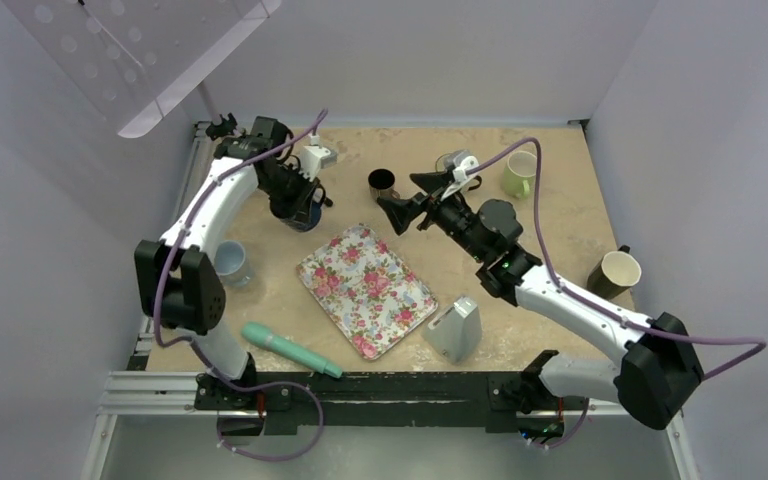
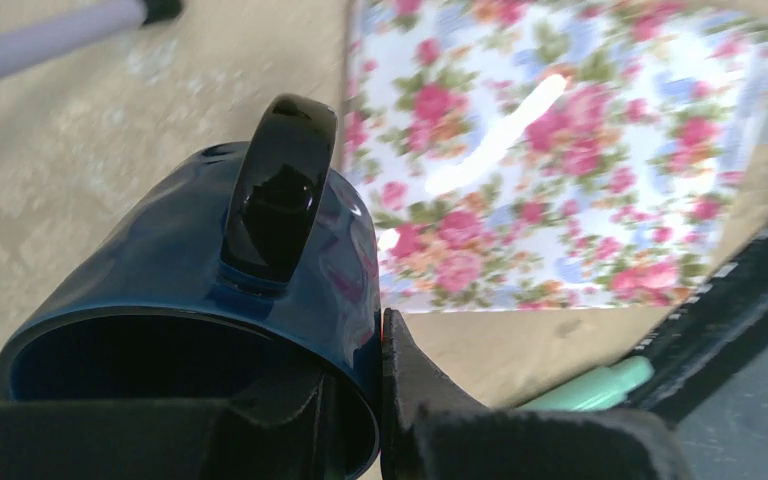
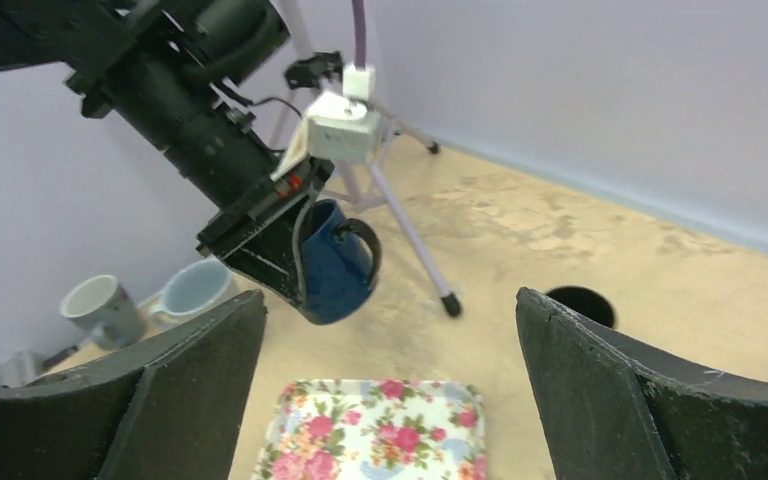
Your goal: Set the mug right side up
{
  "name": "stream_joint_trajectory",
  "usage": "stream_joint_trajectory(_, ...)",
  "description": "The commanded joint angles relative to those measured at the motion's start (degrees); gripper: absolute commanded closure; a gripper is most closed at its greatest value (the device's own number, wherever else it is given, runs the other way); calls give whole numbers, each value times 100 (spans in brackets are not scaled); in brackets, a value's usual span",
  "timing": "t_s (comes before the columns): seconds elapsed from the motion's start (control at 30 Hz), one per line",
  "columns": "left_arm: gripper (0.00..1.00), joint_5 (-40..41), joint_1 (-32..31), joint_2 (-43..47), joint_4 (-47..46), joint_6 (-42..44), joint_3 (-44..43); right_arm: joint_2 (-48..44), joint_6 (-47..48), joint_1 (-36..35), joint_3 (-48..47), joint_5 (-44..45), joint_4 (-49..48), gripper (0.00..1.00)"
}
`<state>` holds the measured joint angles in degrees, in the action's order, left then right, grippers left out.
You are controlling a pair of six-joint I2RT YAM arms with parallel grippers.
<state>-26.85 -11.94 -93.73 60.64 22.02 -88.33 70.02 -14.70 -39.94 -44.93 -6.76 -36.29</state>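
Note:
The mug (image 1: 303,214) is dark blue with a black handle and hangs tilted just above the table at the back left. My left gripper (image 1: 295,203) is shut on its rim, one finger inside the mouth and one outside the wall. In the left wrist view the mug (image 2: 190,270) fills the lower left, handle on top, with the left gripper (image 2: 375,335) clamped on its wall. The right wrist view shows the mug (image 3: 338,265) with its base lower than its mouth. My right gripper (image 1: 392,213) (image 3: 390,300) is open and empty, right of the mug and facing it.
A floral tray (image 1: 367,288) lies mid-table. A light blue mug (image 1: 232,262) stands left, a black cup (image 1: 382,182) and green mug (image 1: 520,175) at the back, a dark mug (image 1: 615,272) at right. A grey box (image 1: 457,328) and teal tool (image 1: 290,350) lie near the front.

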Motion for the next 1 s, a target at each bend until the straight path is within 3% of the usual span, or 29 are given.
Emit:
stream_joint_trajectory(0.0, 100, 1433, 210, -844, 323, 659, -594, -333, 689, -5, -130, 901, 906, 1)
stream_joint_trajectory(0.17, 100, 1662, 324, -1501, 238, 775, -859, -650, 949, 2, -68, 1183, 1273, 1)
stream_joint_trajectory(0.37, 100, 1655, 333, -1838, 31, 991, -424, -1008, 1064, 0, 131, 1524, 1396, 1)
stream_joint_trajectory(0.47, 85, 1698, 333, -1882, -65, 1004, -322, -1136, 1130, 4, 177, 1686, 1471, 1)
stream_joint_trajectory(0.6, 47, 1663, 333, -1600, -407, 996, -79, -1267, 1240, 48, 174, 2004, 1644, 1)
stream_joint_trajectory(0.8, 4, 1188, 333, -537, -1032, 888, 322, -1675, 1101, 752, 486, 2005, 1601, 1)
stream_joint_trajectory(0.97, 0, 921, 346, 887, -1838, 431, 726, -2206, 1050, 1709, 869, 1838, 1518, 1)
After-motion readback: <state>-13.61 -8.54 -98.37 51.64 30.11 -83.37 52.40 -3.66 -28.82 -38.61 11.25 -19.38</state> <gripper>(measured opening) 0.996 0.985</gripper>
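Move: The left hand still holds the blue mug by its wall. The bare spot for it lies about 4 cm ahead, 9 cm left and, for the mug's middle, 13 cm below. From that hand, the light-blue mug is roughly 21 cm left and 2 cm back, the tripod leg's end 10 cm ahead and 1 cm right, the flowered tray's middle 9 cm right and 8 cm back. From the empty right hand, that spot is some 27 cm left, 7 cm ahead, 28 cm below. Down, and less far to the left and a little forward, the left hand lowers the pinched blue mug about 12 cm onto the bare spot, tilting it some 20 degrees to level. It opens wide, lets go and rises about 6 cm. Away to the right goes the open right hand, about 15 cm, swinging clockwise to face forward. ##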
